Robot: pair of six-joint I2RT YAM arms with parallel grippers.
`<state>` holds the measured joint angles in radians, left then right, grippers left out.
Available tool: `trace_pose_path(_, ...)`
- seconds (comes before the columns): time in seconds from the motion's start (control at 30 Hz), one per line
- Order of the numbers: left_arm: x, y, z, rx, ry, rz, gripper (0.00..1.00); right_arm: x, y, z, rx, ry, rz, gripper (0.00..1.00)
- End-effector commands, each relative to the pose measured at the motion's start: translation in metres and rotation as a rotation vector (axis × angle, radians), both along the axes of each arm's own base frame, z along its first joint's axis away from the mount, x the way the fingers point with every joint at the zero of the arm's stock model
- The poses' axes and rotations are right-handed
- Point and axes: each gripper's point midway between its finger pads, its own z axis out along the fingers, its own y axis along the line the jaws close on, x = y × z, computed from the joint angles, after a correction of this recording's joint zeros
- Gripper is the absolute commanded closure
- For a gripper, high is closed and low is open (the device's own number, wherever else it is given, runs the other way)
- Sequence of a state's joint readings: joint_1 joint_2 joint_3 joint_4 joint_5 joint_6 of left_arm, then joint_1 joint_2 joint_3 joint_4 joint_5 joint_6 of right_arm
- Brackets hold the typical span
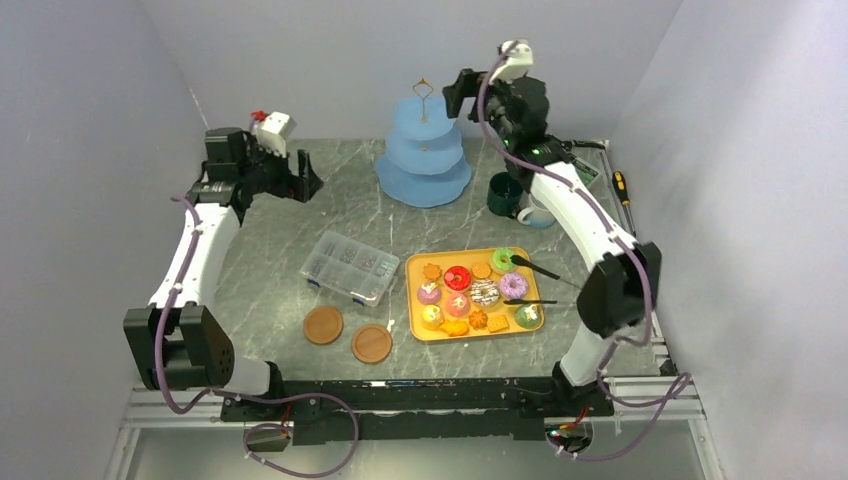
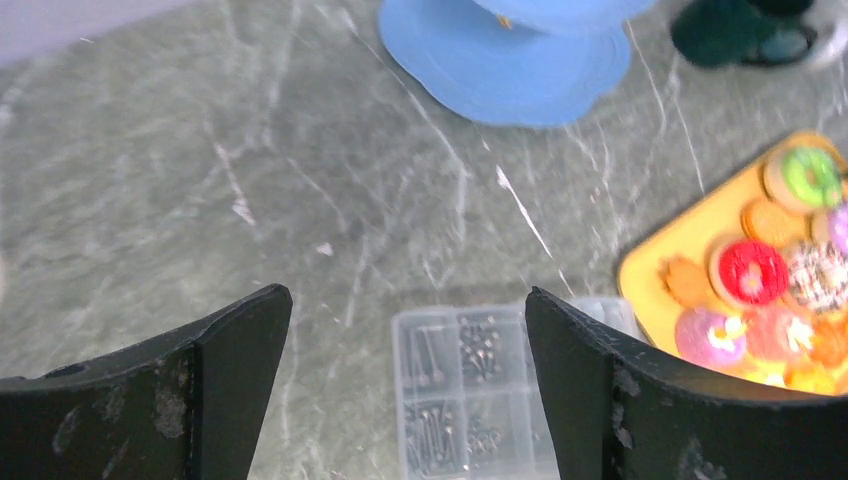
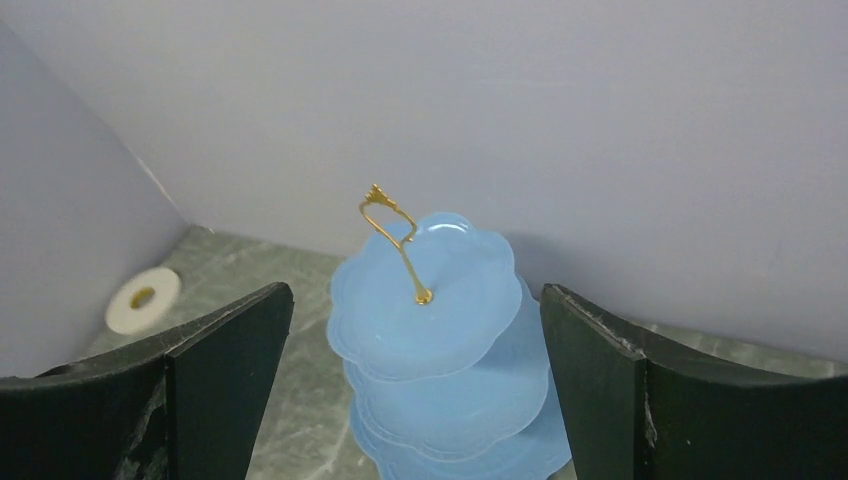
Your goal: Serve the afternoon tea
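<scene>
The light-blue three-tier stand (image 1: 425,150) with its gold loop (image 3: 388,222) stands at the back centre, all tiers bare. Toy doughnuts, biscuits and cakes (image 1: 470,295) lie on a yellow tray (image 1: 412,290); a green doughnut (image 2: 810,175) and a red one (image 2: 750,272) show in the left wrist view. A dark-green mug (image 1: 503,195) and a white mug (image 1: 537,214) sit right of the stand. My left gripper (image 1: 305,183) (image 2: 408,292) hovers open at the back left. High beside the stand's top, my right gripper (image 1: 460,92) (image 3: 415,287) is open, holding nothing.
A clear compartment box (image 1: 350,267) of small metal parts lies left of the tray. Black tongs (image 1: 535,266) rest on the tray's right side. Two brown coasters (image 1: 323,325) (image 1: 371,343) sit near the front. A white tape roll (image 3: 143,298) lies by the back wall.
</scene>
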<state>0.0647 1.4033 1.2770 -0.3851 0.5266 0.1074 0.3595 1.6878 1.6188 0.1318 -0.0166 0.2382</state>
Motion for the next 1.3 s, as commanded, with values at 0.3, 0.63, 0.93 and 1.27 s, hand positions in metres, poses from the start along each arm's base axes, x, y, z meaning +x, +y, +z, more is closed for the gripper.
trace_pose_path(0.3,-0.043,-0.055,-0.061,0.133,0.142,-0.271,0.06,0.081,0.066,-0.071,-0.258,0.101,0.134,0.00)
trace_pose_path(0.63,-0.046,-0.082,-0.077,0.174,0.176,-0.335,0.07,0.096,0.095,-0.090,-0.270,0.049,0.139,0.22)
trace_pose_path(0.93,-0.048,-0.088,-0.090,0.198,0.197,-0.340,0.06,0.102,0.110,-0.082,-0.293,-0.044,0.112,0.71)
trace_pose_path(1.27,-0.050,-0.088,-0.078,0.166,0.196,-0.294,0.06,0.080,0.110,-0.076,-0.277,-0.027,0.113,1.00)
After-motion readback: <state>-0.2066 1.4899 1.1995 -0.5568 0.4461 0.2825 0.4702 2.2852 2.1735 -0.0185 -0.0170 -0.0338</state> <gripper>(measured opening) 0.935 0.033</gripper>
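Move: The tea stand's gold handle is about 11 cm ahead of the open right hand, 11 cm to its left and 10 cm lower, with the blue top plate some 10 cm beneath the handle. The green mug lies 2 cm ahead and 6 cm to the hand's right, the white mug level with it and 14 cm right, both roughly 36 cm below. From the left hand, the handle is some 21 cm ahead, 27 cm right and 3 cm higher; the compartment box lies 7 cm back, 8 cm right and 25 cm below. The right hand swoops down and forward while easing left towards the tea stand, about 12 cm lower and 10 cm farther out, rolling its left side down by some 20 degrees, then goes on left at nearly constant height as its wide-open fingers close and pinch the thin gold stem just under the handle's loop. Meanwhile the open, empty left hand sinks, swings right and draws back to hover above the compartment box, turning clockwise and tipping farther down, and touches nothing. ##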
